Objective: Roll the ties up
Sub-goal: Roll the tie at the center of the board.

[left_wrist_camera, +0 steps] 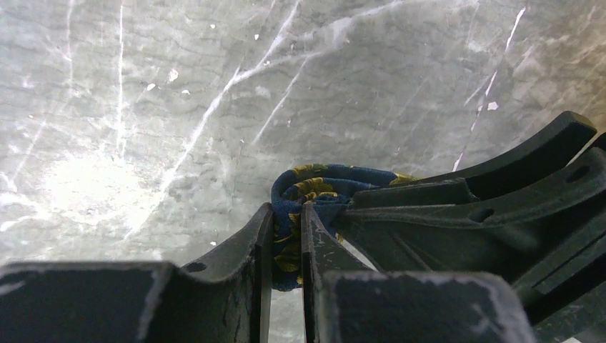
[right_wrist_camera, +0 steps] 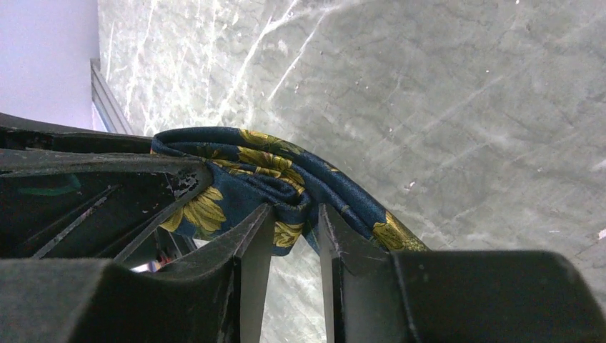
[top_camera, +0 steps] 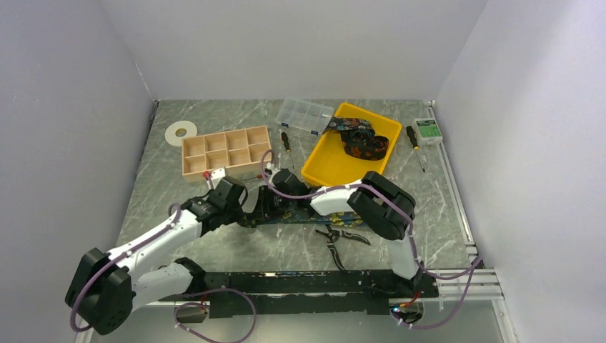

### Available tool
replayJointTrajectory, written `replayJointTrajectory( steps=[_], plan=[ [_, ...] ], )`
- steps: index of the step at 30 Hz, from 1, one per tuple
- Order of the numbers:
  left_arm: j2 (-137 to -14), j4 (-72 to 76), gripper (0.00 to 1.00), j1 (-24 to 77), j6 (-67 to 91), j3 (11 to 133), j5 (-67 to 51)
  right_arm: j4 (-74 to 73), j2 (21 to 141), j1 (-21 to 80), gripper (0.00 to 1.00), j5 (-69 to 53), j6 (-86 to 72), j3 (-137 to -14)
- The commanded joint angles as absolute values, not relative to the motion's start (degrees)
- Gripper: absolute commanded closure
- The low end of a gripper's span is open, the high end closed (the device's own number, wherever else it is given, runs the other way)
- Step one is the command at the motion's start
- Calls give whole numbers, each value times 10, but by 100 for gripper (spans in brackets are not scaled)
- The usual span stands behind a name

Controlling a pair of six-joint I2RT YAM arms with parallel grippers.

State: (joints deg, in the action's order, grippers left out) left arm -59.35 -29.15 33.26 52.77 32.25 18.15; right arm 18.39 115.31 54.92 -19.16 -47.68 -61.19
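Observation:
A dark navy tie with yellow flowers (top_camera: 307, 218) lies as a strip on the marble table under both grippers. My left gripper (top_camera: 246, 211) is shut on a bunched end of it, and the cloth shows pinched between its fingertips in the left wrist view (left_wrist_camera: 286, 211). My right gripper (top_camera: 275, 200) is right beside it and opening around a fold of the same tie (right_wrist_camera: 271, 161), with the jaws partly open. The two grippers nearly touch. More ties (top_camera: 361, 139) lie coiled in a yellow tray (top_camera: 325, 168).
Black-handled pliers (top_camera: 336, 239) lie just in front of the tie. Behind are a wooden compartment box (top_camera: 225, 150), a clear plastic organizer (top_camera: 306, 114), a white disc (top_camera: 181, 132), two screwdrivers (top_camera: 286, 143) (top_camera: 414, 139) and a green box (top_camera: 429, 128).

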Motion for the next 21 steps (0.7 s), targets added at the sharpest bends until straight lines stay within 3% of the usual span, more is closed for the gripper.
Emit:
replayJointTrajectory(
  steps=[1,4,8,21],
  plan=[
    [-634,-352,97,354,518,387,251,200,1123,545,60,-168,-475,-597],
    [-666,-384,97,365,518,413,279,184,1076,535,49,-134,-460,-565],
    [-702,-407,97,380,521,437,308,159,1007,522,41,-88,-443,-512],
    [-887,-511,97,476,556,577,433,101,724,517,39,25,-424,-288]
  ],
)
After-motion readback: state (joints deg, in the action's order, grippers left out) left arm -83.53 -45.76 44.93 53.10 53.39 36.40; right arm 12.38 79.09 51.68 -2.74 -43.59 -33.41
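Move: The tie's roll sits between the left fingertips, and some 3 cm left of the right hand, about level with it. From the right hand, the middle of the tie's flat strip lies about 15 cm right, 1 cm back and 2 cm below; the pliers are roughly 25 cm right and 8 cm back, and the blue screwdriver about 13 cm ahead and 2 cm right. Right hand opens and retreats 14 cm right along the strip, rising, while the pinching left rolls 25 degrees. ##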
